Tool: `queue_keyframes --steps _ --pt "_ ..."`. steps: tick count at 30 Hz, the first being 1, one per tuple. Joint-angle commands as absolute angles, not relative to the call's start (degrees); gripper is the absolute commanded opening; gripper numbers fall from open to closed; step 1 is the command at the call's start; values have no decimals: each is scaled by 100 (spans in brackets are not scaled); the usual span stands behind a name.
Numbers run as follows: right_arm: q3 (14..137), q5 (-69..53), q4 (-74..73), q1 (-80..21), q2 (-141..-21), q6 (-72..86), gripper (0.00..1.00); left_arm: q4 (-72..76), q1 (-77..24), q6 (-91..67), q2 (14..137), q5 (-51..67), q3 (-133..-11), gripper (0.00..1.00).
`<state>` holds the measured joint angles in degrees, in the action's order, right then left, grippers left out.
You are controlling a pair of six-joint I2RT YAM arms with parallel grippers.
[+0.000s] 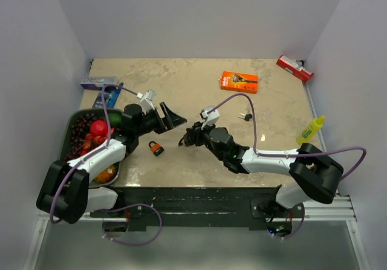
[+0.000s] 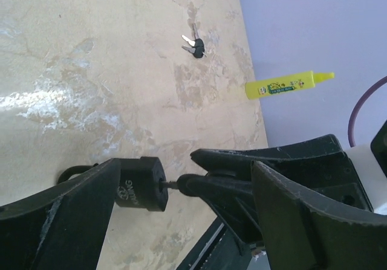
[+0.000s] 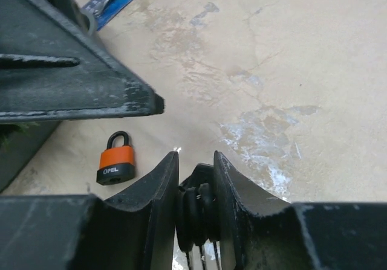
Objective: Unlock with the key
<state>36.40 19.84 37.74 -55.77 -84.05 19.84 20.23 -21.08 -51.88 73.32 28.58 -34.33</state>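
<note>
An orange padlock (image 1: 156, 148) with a black base lies flat on the table between the two grippers; it also shows in the right wrist view (image 3: 116, 164). My right gripper (image 1: 188, 136) is shut on a bunch of black-headed keys (image 3: 196, 206). One key blade (image 2: 172, 185) sticks out toward the padlock's base (image 2: 142, 183). The held keys are still well above the padlock. My left gripper (image 1: 175, 120) is wide open and empty, hovering well above and behind the padlock.
A second pair of keys (image 1: 245, 116) lies behind the right arm. A yellow glue bottle (image 1: 311, 130) stands at the right, with an orange box (image 1: 239, 81) and a red box (image 1: 295, 68) at the back. A blue pack (image 1: 100, 83) and a dark fruit bowl (image 1: 71, 125) are at the left.
</note>
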Motion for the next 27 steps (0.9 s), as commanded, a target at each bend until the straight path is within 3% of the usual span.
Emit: queue_keyframes --steps 1,7,14,19,27 --pt "3849 2583 4096 -5581 -8218 2162 0 2285 -2127 -5247 6761 2383 -3095 93" --pt "4042 2470 3613 -5485 -8253 2074 0 2189 -2127 -5010 6249 2153 -2760 94" --pt "4017 2443 2560 -5177 -8174 2522 0 652 -2206 -4008 6574 2127 -3173 94" --pt "3727 2566 2198 -5054 -8402 3250 0 694 -2540 -4034 6653 2074 -3023 94" --pt "3401 2654 2083 -5045 -8464 3568 0 -200 -2566 -3490 6890 2346 -3813 95"
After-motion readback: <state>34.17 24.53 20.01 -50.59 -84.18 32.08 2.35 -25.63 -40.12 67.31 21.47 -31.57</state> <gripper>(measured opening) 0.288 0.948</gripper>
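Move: The black padlock already hangs on the key pinched by the right gripper, its body about 4 cm left, 2 cm ahead and 3 cm below that hand. From the open, empty left gripper it is nearly level forward-wise, roughly 2 cm right and 7 cm below. The orange padlock lies on the table some 8 cm left, 3 cm back and 15 cm below the left gripper. Keep the key pinched in the right gripper and carry the black padlock with it, easing right and slightly forward, then down and right, some 8 cm lower and 7 cm right in all, tipping the fingers down about 15 degrees and turning them clockwise. Bring the still-open left gripper a little left and back, then down about 5 cm and farther back, rolling its left side up some 15 degrees, touching nothing. ##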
